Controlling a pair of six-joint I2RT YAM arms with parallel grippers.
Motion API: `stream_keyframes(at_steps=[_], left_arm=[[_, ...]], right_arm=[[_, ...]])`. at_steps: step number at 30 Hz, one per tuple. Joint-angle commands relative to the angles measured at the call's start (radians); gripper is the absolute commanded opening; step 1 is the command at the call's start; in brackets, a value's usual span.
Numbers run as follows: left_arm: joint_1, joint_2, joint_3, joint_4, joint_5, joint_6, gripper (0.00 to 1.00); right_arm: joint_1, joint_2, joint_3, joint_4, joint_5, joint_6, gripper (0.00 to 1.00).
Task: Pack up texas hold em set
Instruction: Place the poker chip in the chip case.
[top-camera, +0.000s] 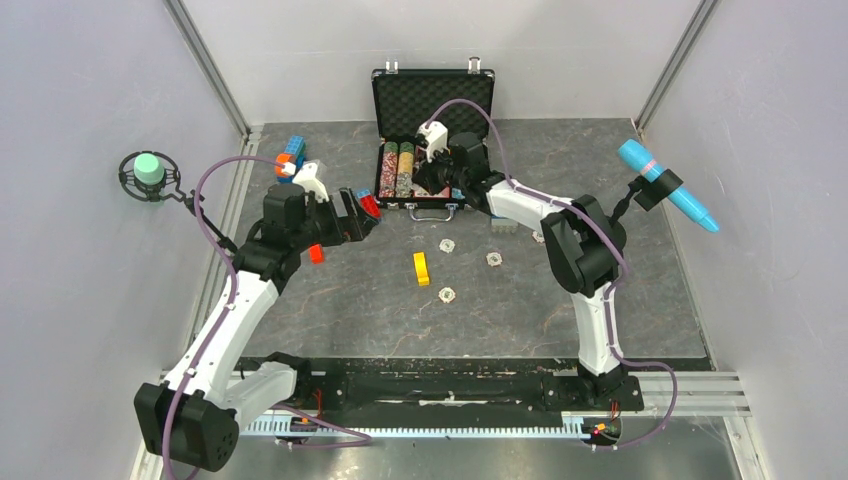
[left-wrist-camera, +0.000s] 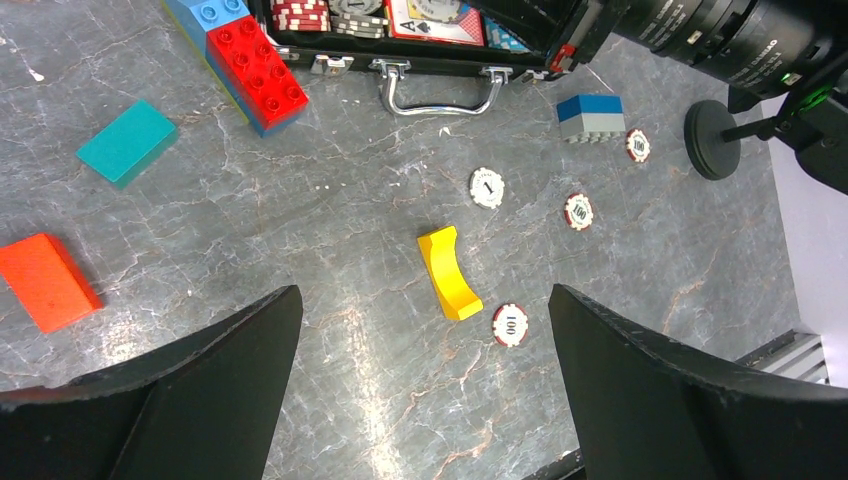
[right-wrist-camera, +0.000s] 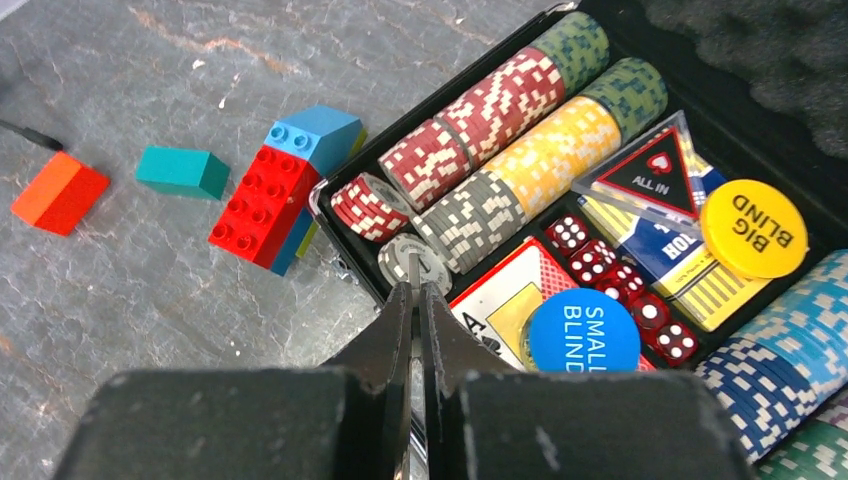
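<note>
The texas hold em set's black case (top-camera: 432, 100) lies open at the back, with rows of coloured chips (right-wrist-camera: 520, 130), cards, dice and blind buttons inside. My right gripper (right-wrist-camera: 415, 290) hovers over its front left corner (top-camera: 432, 178), shut on a thin pale chip held edge-on. Several loose pale-edged chips (left-wrist-camera: 487, 187) (left-wrist-camera: 578, 211) (left-wrist-camera: 510, 325) lie on the table in front of the case handle (left-wrist-camera: 437, 90). My left gripper (left-wrist-camera: 422, 292) stands wide open above the table, left of those chips (top-camera: 362, 218), with nothing between its fingers.
A yellow curved block (left-wrist-camera: 448, 272) lies among the loose chips. Red and blue bricks (left-wrist-camera: 255, 70) sit by the case's left corner, with a teal block (left-wrist-camera: 127, 142) and an orange block (left-wrist-camera: 45, 280) further left. A blue-grey brick (left-wrist-camera: 590, 117) sits right of the handle.
</note>
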Motion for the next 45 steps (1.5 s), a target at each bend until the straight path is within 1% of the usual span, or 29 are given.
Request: stream_keyframes(at_steps=[1,4,6,9,18,34,45], left_arm=[[0.009,-0.011,0.009,0.023,0.009,0.039,1.0],[0.012,-0.011,0.006,0.027,0.013,0.037,1.0],[0.013,-0.014,0.004,0.026,0.012,0.036,1.0],[0.015,-0.018,0.004,0.024,0.011,0.038,1.0],[0.015,-0.022,0.004,0.025,0.012,0.039,1.0],[0.018,-0.021,0.001,0.027,0.013,0.038,1.0],[0.021,-0.013,0.001,0.032,0.015,0.036,1.0]], right_arm=[[0.019,0.018,0.045,-0.011,-0.062,-0.111,0.0],[0.02,0.03,0.056,-0.01,-0.087,-0.199,0.0],[0.019,0.046,0.076,-0.019,-0.08,-0.216,0.0],[0.018,0.074,0.119,-0.054,-0.131,-0.277,0.0],[0.018,0.108,0.156,-0.072,-0.172,-0.369,0.0],[0.022,0.159,0.201,-0.121,-0.136,-0.493,0.0],[0.043,0.188,0.219,-0.135,-0.1,-0.614,0.0]])
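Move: The right hand already pinches the chip. It is taken to the grey-chip slot at the case's near left, about 4 cm to the left, 1 cm ahead and 6 cm below. At that height, the loose red chips lie some 8 cm left and 1 cm ahead, the small blind button roughly 4 cm right and 3 cm ahead, and the red brick about 12 cm left and 2 cm back. From the left hand the slot is roughly 19 cm ahead, 11 cm right and 14 cm below. Fingers still shut on the poker chip, the right hand lowers it about 5 cm and carries it a couple of centimetres left, down towards the grey-chip slot between the loose grey chips and the row behind them. All the while the wrist turns some 30 degrees in all: counter-clockwise, fingertips tipping down and its left side dropping. ##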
